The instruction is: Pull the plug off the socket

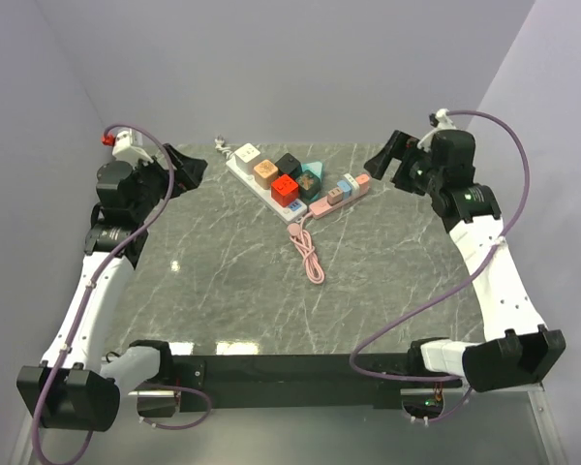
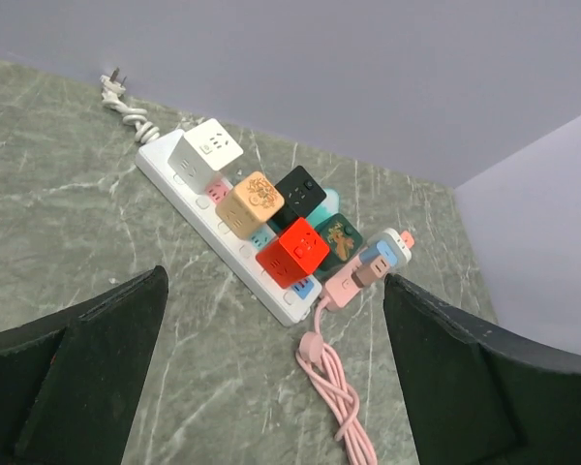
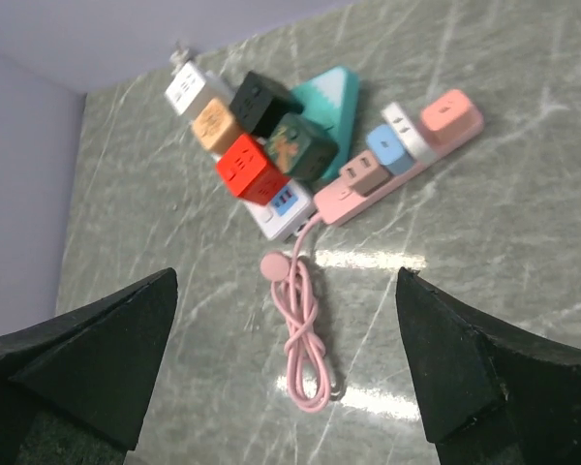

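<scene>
A white power strip lies at the back middle of the table with several cube plugs in it: white, tan and red; a black and a dark green cube sit beside it. A pink strip lies against its right end and carries brown, blue, white and coral plugs. My left gripper is open, above the table left of the strips. My right gripper is open, above the table right of them. Neither touches anything.
The pink strip's coiled pink cable lies on the marble toward the middle. A teal triangular piece sits behind the dark green cube. The white strip's cord and plug lie at the back near the wall. Purple walls stand on three sides.
</scene>
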You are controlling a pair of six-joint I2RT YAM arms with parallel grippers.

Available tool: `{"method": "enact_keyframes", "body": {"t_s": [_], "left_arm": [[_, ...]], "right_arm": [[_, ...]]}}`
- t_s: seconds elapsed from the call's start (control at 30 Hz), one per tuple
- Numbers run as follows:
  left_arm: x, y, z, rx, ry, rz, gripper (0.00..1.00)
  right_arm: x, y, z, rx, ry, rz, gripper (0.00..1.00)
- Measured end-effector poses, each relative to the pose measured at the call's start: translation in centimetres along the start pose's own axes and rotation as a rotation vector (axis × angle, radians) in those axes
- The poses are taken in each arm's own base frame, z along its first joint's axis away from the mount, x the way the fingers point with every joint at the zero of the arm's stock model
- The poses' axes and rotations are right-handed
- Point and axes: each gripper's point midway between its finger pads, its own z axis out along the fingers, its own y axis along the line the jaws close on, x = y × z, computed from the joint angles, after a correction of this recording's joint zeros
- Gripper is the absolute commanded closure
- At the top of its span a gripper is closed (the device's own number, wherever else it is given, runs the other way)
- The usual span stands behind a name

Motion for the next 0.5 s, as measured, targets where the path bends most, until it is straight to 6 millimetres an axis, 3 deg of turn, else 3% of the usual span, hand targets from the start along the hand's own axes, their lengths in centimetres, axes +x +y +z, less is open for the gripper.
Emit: {"method": "enact_keyframes", "body": {"t_s": [0.13, 0.27, 0.37, 0.5], "left_arm": [[0.2, -0.1, -0.9, -0.002, 0.003, -0.008, 0.01], [0.8, 0.1, -1.3, -0.012, 0.020, -0.021, 0.01], [1.6, 0.5, -1.4, -0.027, 0.043, -0.037, 0.01], [2.6, 1.0, -1.6, -0.042, 0.070, -0.061, 0.01]], "right_arm": [[0.2, 3.1, 0.8, -0.065, 0.053, -0.085, 0.00], [1.9, 7.7, 3.4, -0.085, 0.129, -0.240, 0.00], [4.3, 11.3, 6.9, -0.103, 0.179, -0.372, 0.00], [8.7, 12.3, 11.1, -0.077, 0.263, -0.511, 0.00]]}}
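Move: The red cube plug on the white strip lies roughly 17 cm ahead of the right gripper, 20 cm to its left and 26 cm below. The dark green cube stands about 6 cm to the right of it and 2 cm farther out, the black cube 8 cm beyond it, and the wooden cube 6 cm farther out and 6 cm left. From the left gripper the red cube is some 17 cm ahead, 19 cm right and 27 cm down. Swing the right gripper quickly left, about 18 cm, towards the red cube, reaching a little forward; keep it nearly level at first, then let it sink to some 5 cm lower. Turn it roughly 20 degrees counter-clockwise while rolling its left side down about as much, fingers kept wide open. Meanwhile ease the open left gripper slightly down and back. ##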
